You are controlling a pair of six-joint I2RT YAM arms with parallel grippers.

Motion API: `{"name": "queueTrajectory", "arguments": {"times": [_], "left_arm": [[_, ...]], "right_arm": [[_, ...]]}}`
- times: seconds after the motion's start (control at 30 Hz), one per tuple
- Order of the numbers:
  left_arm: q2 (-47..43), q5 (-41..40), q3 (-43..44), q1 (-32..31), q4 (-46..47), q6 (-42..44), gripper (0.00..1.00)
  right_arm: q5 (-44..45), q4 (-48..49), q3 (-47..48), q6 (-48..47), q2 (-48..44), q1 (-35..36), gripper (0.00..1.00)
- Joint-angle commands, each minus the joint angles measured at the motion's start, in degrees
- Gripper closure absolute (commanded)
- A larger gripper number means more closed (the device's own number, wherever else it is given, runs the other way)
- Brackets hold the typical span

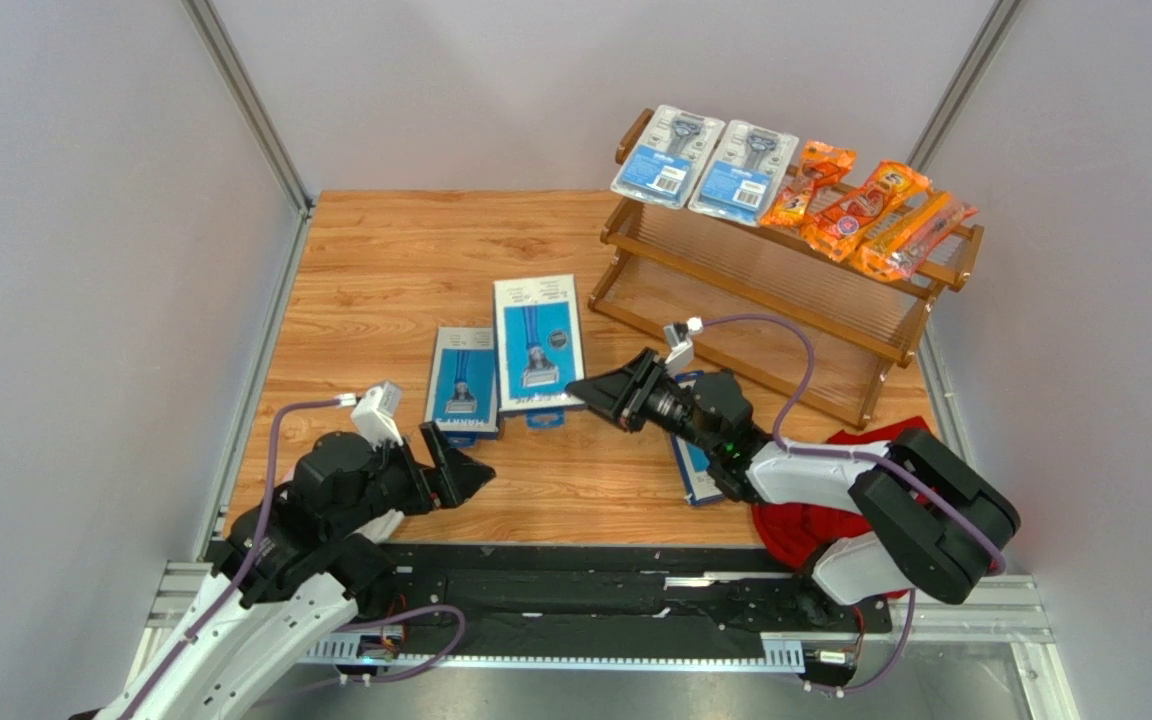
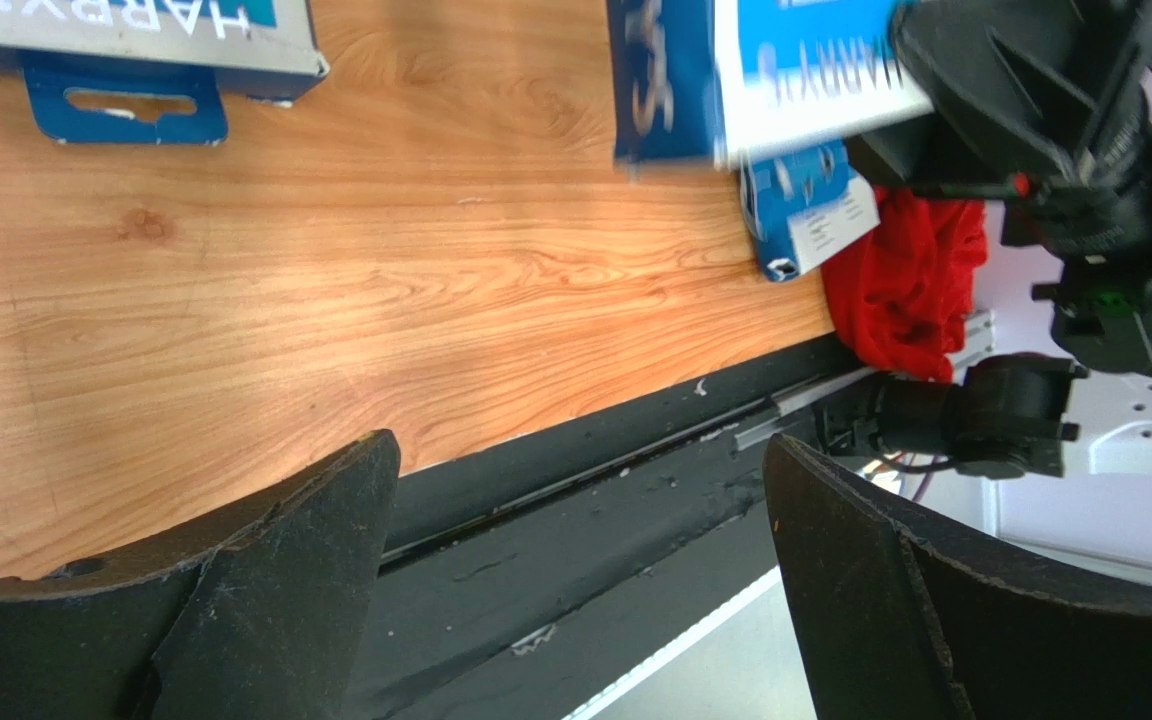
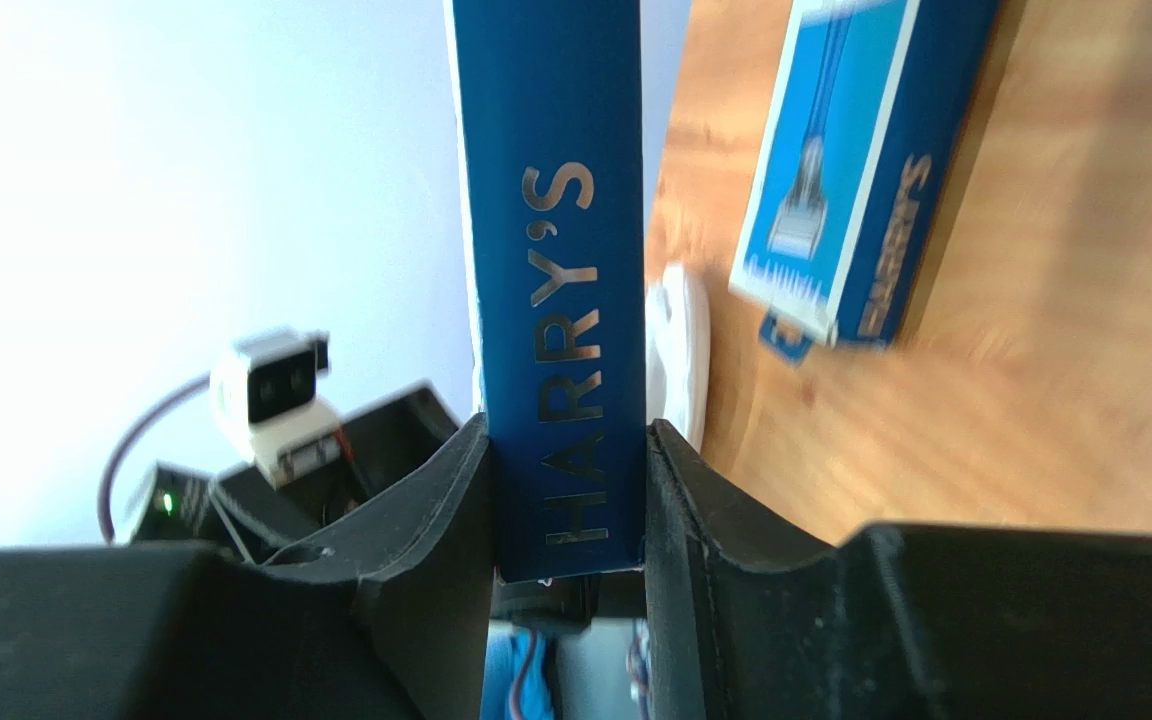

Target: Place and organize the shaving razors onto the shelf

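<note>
My right gripper (image 1: 594, 393) (image 3: 567, 438) is shut on the near end of a flat blue razor box (image 1: 539, 336) (image 3: 555, 225) and holds it above the table, edge-on in the right wrist view. A second blue box (image 1: 462, 383) (image 3: 853, 165) lies flat on the wood to its left. Another blue box (image 1: 695, 462) (image 2: 815, 210) lies partly hidden under the right arm. The wooden shelf (image 1: 778, 308) stands at the back right. Its top tier carries two blister packs (image 1: 702, 158) and orange bags (image 1: 868, 213). My left gripper (image 1: 459, 462) (image 2: 582, 450) is open and holds nothing, near the table's front edge.
A red cloth (image 1: 823, 518) (image 2: 913, 285) lies at the front right beneath the right arm. Grey walls close in the left, back and right sides. A black rail (image 2: 612, 495) runs along the near table edge. The shelf's lower tier (image 1: 755, 342) holds nothing.
</note>
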Motion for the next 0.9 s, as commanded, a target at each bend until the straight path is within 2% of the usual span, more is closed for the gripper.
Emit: {"name": "queueTrajectory", "arguments": {"times": [0.0, 0.23, 0.87], "left_arm": [[0.27, -0.41, 3.44, 0.21, -0.78, 0.18, 0.01], [1.68, -0.06, 4.32, 0.21, -0.61, 0.54, 0.01], [1.15, 1.08, 4.41, 0.21, -0.43, 0.62, 0.01]], "right_arm": [[-3.64, 1.93, 5.34, 0.16, 0.05, -5.7, 1.0], [-6.54, -4.14, 8.34, -0.72, -1.09, -12.04, 1.0], [-9.53, -7.31, 10.54, 0.34, -1.36, -24.17, 1.0]]}}
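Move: The right gripper already holds a Harry's razor box by its right edge. The free middle shelf at the rack's left end lies some 23 cm ahead and 16 cm to its right, at nearly its height. One razor box lies on the table about 9 cm ahead and 18 cm to its left, another level with it and 22 cm to its right, both about 14 cm below. From the left gripper that shelf spot is roughly 31 cm ahead and 32 cm right. Carry the held razor box with the right gripper forward and to the right, about 10 cm forward and 9 cm right, towards the left end of the rack, quickly at first and then slower. Let it rise a couple of centimetres early on, then ease slightly down, turning the wrist some 15 degrees clockwise. Keep the fingers pinched on the box's edge. ##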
